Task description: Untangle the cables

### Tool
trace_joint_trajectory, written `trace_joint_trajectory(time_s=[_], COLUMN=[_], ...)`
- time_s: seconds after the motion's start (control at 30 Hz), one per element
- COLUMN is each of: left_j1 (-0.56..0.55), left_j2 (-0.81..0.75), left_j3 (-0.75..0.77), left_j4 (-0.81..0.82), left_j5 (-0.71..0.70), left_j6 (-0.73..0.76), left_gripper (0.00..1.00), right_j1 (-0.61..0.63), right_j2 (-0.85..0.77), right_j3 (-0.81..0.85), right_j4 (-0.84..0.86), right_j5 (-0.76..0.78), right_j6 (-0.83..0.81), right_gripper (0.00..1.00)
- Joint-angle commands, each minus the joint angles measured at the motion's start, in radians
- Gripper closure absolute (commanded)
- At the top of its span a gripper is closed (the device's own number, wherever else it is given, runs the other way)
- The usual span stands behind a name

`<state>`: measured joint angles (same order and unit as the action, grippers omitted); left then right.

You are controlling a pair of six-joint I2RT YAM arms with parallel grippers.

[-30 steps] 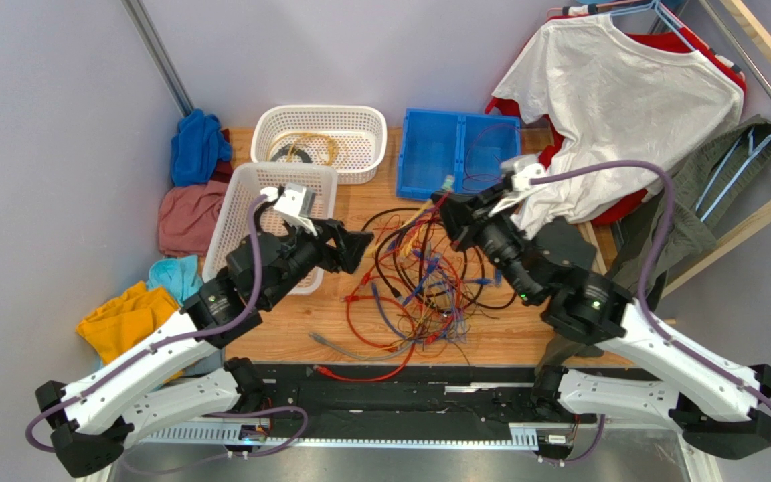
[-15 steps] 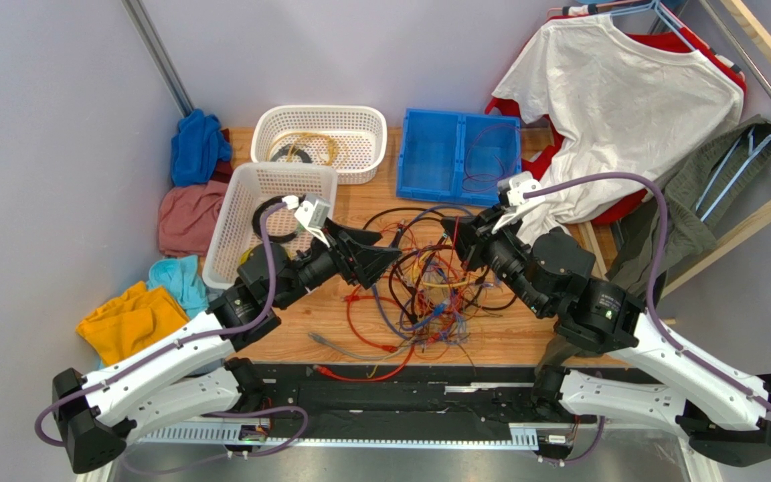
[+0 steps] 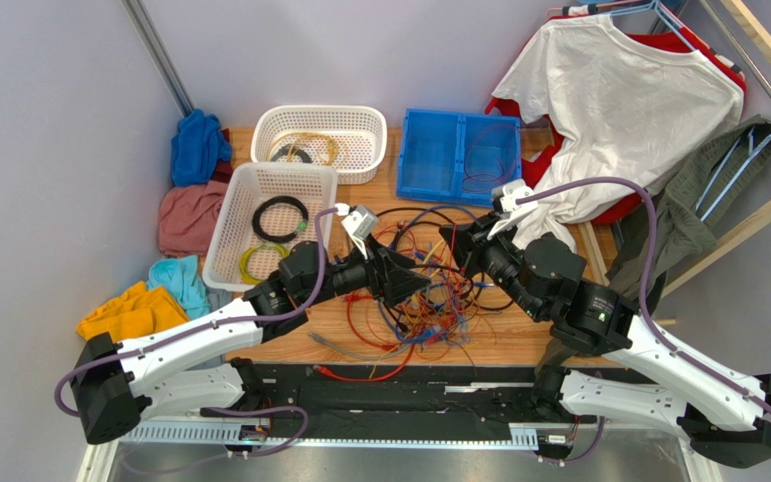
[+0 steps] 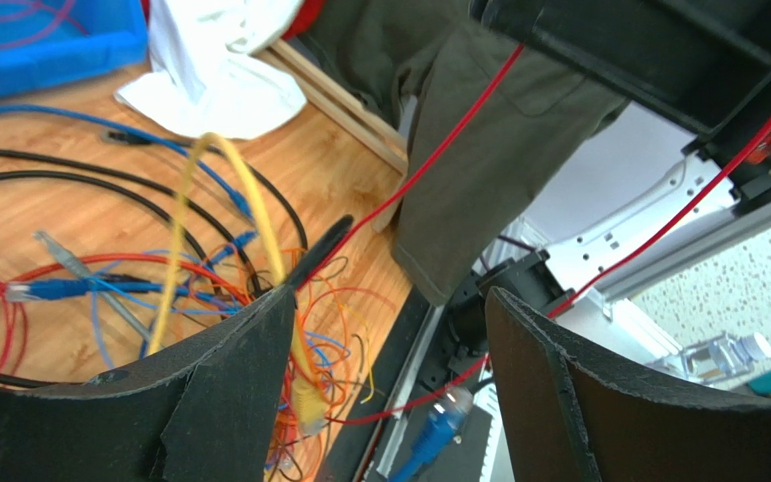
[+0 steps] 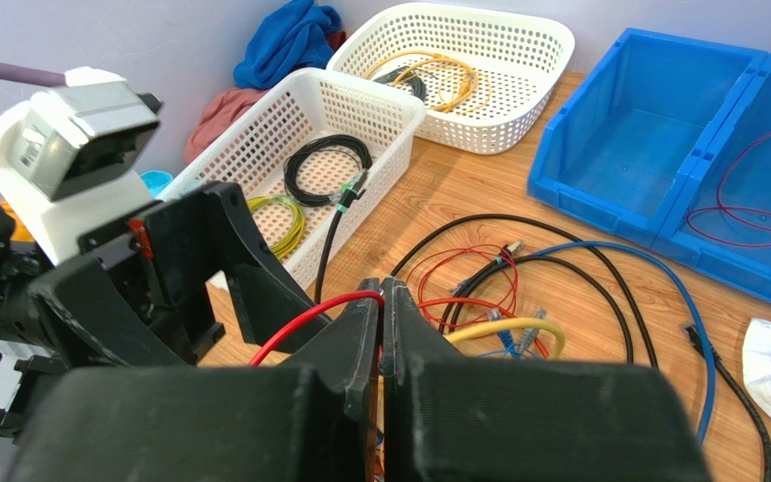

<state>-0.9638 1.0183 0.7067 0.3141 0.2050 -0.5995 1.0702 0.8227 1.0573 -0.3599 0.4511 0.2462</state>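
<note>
The cables (image 3: 430, 301) lie in a tangle of red, orange, yellow, black and blue wires on the wooden table, between my two grippers. My right gripper (image 3: 453, 241) is over the back part of the tangle. In the right wrist view it (image 5: 381, 286) is shut on a red cable (image 5: 294, 323) that loops out to its left. My left gripper (image 3: 423, 284) is over the middle of the tangle. In the left wrist view it (image 4: 390, 301) is open. A taut red cable (image 4: 440, 151) crosses between its jaws, and a yellow cable (image 4: 259, 216) hangs by its left finger.
A white basket (image 3: 259, 181) holds a black coil (image 3: 280, 218) and a yellow-green coil (image 3: 259, 263). A second white basket (image 3: 319, 115) and a blue bin (image 3: 457, 151) stand at the back. Clothes (image 3: 198, 146) are piled left. A white shirt (image 3: 611, 100) hangs right.
My left arm has swung right, from beside the near basket to over the tangle, jaws open. My right gripper has come down and forward a little, still shut.
</note>
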Motion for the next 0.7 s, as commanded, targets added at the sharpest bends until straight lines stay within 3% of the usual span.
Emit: trace_joint_trajectory(time_s=[0.0,0.23,0.47,0.57,0.6,0.67], left_j1=[-0.019,-0.027,-0.027,-0.027,-0.027,-0.027], left_j2=[0.035,0.123,0.192,0.229,0.236,0.253], left_j3=[-0.001,-0.001,0.013,0.031,0.030,0.020], left_j4=[0.062,0.060,0.033,-0.013,-0.029,-0.035], left_j5=[0.045,0.031,-0.048,-0.117,-0.139,-0.200], left_j6=[0.003,0.000,0.009,0.015,0.009,0.000], left_gripper=[0.23,0.31,0.44,0.63,0.73,0.81], right_j1=[-0.003,-0.003,-0.003,-0.004,-0.003,-0.003], right_j2=[-0.007,-0.013,-0.020,0.004,0.010,0.021], right_j3=[0.006,0.009,0.179,0.328,0.384,0.437], right_j4=[0.044,0.047,0.024,-0.011,-0.016,-0.022], right_j5=[-0.015,-0.028,-0.077,-0.109,-0.120,-0.120], right_j6=[0.011,0.016,-0.041,-0.070,-0.077,-0.105], right_gripper=[1.00,1.00,1.00,1.00,1.00,1.00])
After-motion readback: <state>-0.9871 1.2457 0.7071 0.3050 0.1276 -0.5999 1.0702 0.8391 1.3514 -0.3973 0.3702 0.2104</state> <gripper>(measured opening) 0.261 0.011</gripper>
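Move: The dense knot of the cable tangle lies about 14 cm below the left gripper, some 8 cm to its right and 4 cm ahead. The yellow loop arches up 5 cm to the left gripper's right, 6 cm ahead and roughly 7 cm lower; the blue bin stands some 35 cm ahead and 12 cm right. From the right gripper, already holding the red cable, the knot is about 24 cm below, 3 cm left, level fore and aft. Sink the left gripper about 9 cm towards the knot, easing slightly right and then forward, tipping the fingers down some 10 degrees and closing them most of the way among the strands. Keep the red cable pinched in the right gripper, hold it still at first, then lift fast, away from the tangle and drifting slightly back, tilting the fingers up. ##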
